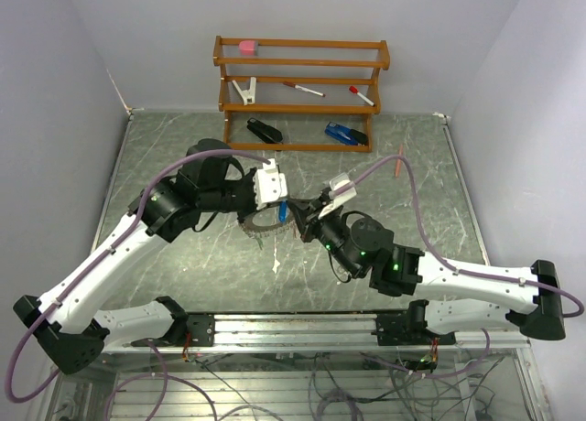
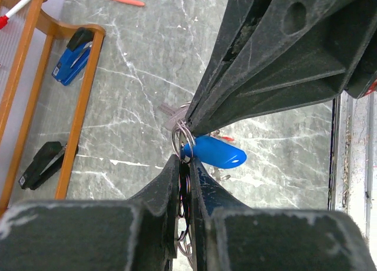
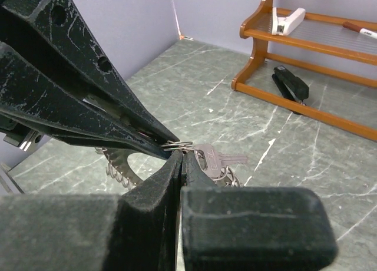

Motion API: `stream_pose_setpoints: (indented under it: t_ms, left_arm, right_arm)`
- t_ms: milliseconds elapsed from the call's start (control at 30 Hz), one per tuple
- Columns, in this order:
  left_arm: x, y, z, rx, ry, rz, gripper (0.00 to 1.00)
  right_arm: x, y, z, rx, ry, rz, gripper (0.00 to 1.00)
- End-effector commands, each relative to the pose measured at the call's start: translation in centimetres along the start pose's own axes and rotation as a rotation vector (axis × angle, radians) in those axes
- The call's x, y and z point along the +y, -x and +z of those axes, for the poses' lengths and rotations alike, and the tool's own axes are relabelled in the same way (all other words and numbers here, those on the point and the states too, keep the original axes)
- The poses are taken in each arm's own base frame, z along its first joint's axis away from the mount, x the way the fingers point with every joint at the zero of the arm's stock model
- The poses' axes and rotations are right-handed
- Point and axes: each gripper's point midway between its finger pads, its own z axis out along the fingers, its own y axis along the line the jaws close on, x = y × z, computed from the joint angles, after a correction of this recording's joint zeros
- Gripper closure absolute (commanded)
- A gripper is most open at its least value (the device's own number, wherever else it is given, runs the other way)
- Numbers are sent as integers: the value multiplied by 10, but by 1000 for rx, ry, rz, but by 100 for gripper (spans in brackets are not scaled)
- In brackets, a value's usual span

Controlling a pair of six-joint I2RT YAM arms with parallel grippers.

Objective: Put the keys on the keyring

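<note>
The keyring is a large toothed silvery ring, held high above the table's middle; its jagged rim shows under the left fingers. My left gripper is shut on its thin wire, seen edge-on between the jaws. A silvery key with a blue tag hangs on a small split ring at the meeting point. My right gripper comes in from the right, jaws shut, tips pinching at that small ring. The right fingers cross the top of the left wrist view.
A wooden rack stands at the back with a black stapler, a blue stapler, red-capped pens, a white clip and a pink block. An orange pen lies on the marble table at right.
</note>
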Motion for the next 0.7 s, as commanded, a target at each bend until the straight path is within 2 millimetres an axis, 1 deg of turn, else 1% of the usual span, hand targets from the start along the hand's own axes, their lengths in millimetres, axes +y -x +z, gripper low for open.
stream_pose_setpoints:
  t_ms: [0, 133, 233, 267, 367, 400, 433, 467, 533, 600, 667]
  left_arm:
    - [9, 30, -10, -69, 33, 2, 93]
    - [12, 34, -11, -80, 43, 2, 93]
    - [16, 34, -14, -76, 62, 18, 93]
    - [17, 35, -16, -78, 69, 18, 93]
    - [17, 37, -15, -89, 68, 9, 93]
    - [17, 37, -14, -92, 64, 7, 93]
    - [16, 38, -13, -96, 60, 4, 93]
    - [16, 39, -13, -101, 58, 3, 93]
    - [14, 40, -12, -102, 38, 9, 93]
    - [15, 41, -13, -99, 43, 10, 93]
    - [17, 41, -14, -94, 54, 5, 93]
  right_arm:
    - [-5, 15, -7, -30, -7, -10, 100]
    - [-9, 16, -12, -22, -10, -7, 100]
    - [-21, 17, -21, -17, -43, -3, 100]
    - [-26, 21, -25, -23, -58, 4, 100]
    - [-33, 35, -33, -58, -66, 19, 63]
    - [-31, 37, -32, -60, -58, 20, 56]
    - [-27, 37, -31, -56, -42, 10, 51]
    - [-22, 34, -27, -41, -25, -9, 44]
    - [-8, 23, -20, 9, 27, -57, 40]
    - [2, 11, -13, 57, 54, -83, 39]
    - [9, 6, -8, 69, 71, -81, 39]
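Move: The blue key tag hangs from the small ring at the left fingertips. Its middle lies about 2 cm left of the right hand point, some 2 cm back and 2 cm below. The silver key is about 3 cm ahead of the right hand and 1 cm to its right, level with it. The big scalloped keyring's middle is roughly 6 cm left, 2 cm ahead and 5 cm lower. From the left hand the blue tag lies about 3 cm back, 2 cm right and 3 cm below. The right hand's shut fingertips come off the small ring beside the blue tag and draw away about 4 cm to the right and 3 cm up. They spread to over half open on the way, then swing some 2.5 cm back left and a little down towards the tag, jaws apart. The left hand keeps its pinch on the rings and rises about 1.5 cm. ##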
